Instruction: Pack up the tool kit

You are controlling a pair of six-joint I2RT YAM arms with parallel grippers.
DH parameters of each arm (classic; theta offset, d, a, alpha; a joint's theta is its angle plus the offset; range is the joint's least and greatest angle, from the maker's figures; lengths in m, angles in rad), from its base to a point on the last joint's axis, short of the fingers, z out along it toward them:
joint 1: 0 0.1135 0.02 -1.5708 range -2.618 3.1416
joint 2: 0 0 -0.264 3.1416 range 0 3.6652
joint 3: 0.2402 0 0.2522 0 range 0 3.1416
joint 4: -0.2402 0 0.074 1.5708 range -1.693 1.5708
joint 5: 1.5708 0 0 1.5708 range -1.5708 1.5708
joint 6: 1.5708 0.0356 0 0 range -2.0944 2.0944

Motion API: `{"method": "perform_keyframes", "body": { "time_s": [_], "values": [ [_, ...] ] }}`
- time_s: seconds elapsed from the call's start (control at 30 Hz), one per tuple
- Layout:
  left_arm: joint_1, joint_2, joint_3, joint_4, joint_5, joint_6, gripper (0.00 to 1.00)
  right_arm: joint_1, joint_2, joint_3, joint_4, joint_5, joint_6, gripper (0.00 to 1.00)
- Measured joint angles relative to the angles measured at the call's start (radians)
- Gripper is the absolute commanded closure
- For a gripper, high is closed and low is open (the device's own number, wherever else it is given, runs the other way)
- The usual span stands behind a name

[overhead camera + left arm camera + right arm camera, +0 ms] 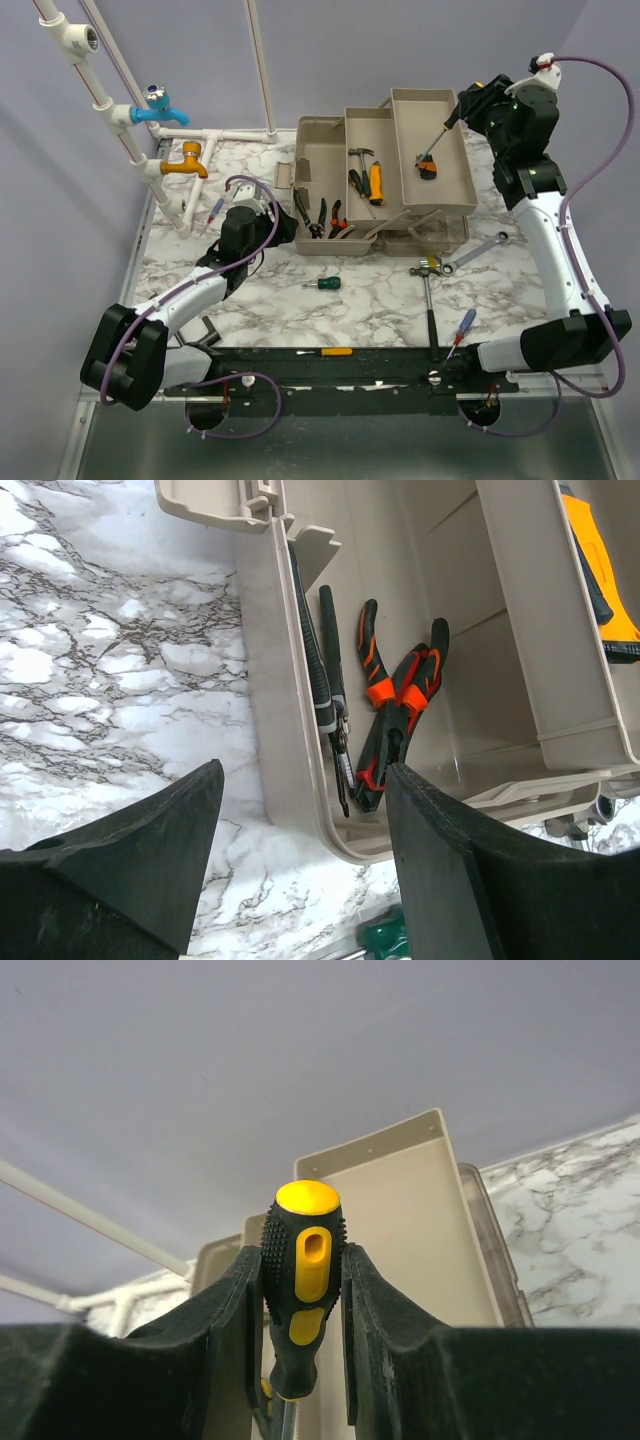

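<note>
The beige tool kit box (320, 150) stands open mid-table with its trays (450, 130) folded out to the right. My right gripper (463, 108) (303, 1290) is shut on the black-and-yellow handle of a screwdriver (305, 1260) (440, 135), held above the far-right tray with its shaft slanting down into it. My left gripper (272, 215) (305, 770) hangs open and empty at the box's near-left corner (300, 780). Pliers (400, 695) (318, 212) lie in the box bottom. An orange-handled tool (375, 183) lies in the middle tray.
Loose on the marble table are a green screwdriver (324, 284) (385, 935), a hammer (428, 290), a wrench (480, 250), a blue-and-red screwdriver (462, 328) and a yellow-handled screwdriver (325, 352). White pipes with a blue tap (160, 108) and an orange tap (187, 160) stand at the back left.
</note>
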Motion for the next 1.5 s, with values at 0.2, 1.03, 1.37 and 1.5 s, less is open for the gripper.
{"method": "perform_keyframes", "body": {
  "time_s": [0.2, 1.03, 1.37, 1.5],
  "values": [
    [0.000, 0.011, 0.000, 0.001, 0.005, 0.002, 0.32, 0.000, 0.170, 0.162, -0.115, -0.033, -0.109, 0.99],
    [0.000, 0.049, 0.020, 0.002, 0.036, 0.003, 0.32, 0.000, 0.432, 0.242, -0.198, -0.204, -0.203, 0.47],
    [0.000, 0.050, 0.020, 0.002, 0.039, 0.003, 0.32, 0.001, 0.365, 0.187, -0.142, -0.174, -0.190, 0.22],
    [0.000, 0.050, 0.020, 0.001, 0.040, 0.003, 0.32, 0.001, 0.279, 0.147, -0.124, -0.124, -0.178, 0.20]
  ]
}}
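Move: The right hand holds the black-and-yellow screwdriver high over the toolbox, shaft hanging back and left. Its place, along the upper tray's left wall, is about 10 cm ahead, 6 cm left and 20 cm below. The hex key set lies some 5 cm ahead, straight below; the hammer, in the middle tray, is 5 cm ahead, 15 cm left and 25 cm below. From the left hand, that place is about 18 cm ahead, 26 cm right and slightly above. Still gripping the screwdriver by its handle, the right hand carries it down about 14 cm, forward 9 and slightly left to the upper tray's left side, tipping the fingers down some 20 degrees and turning a little counter-clockwise. There it stops, opens and lets go, then rises about 5 cm and draws back a little. ##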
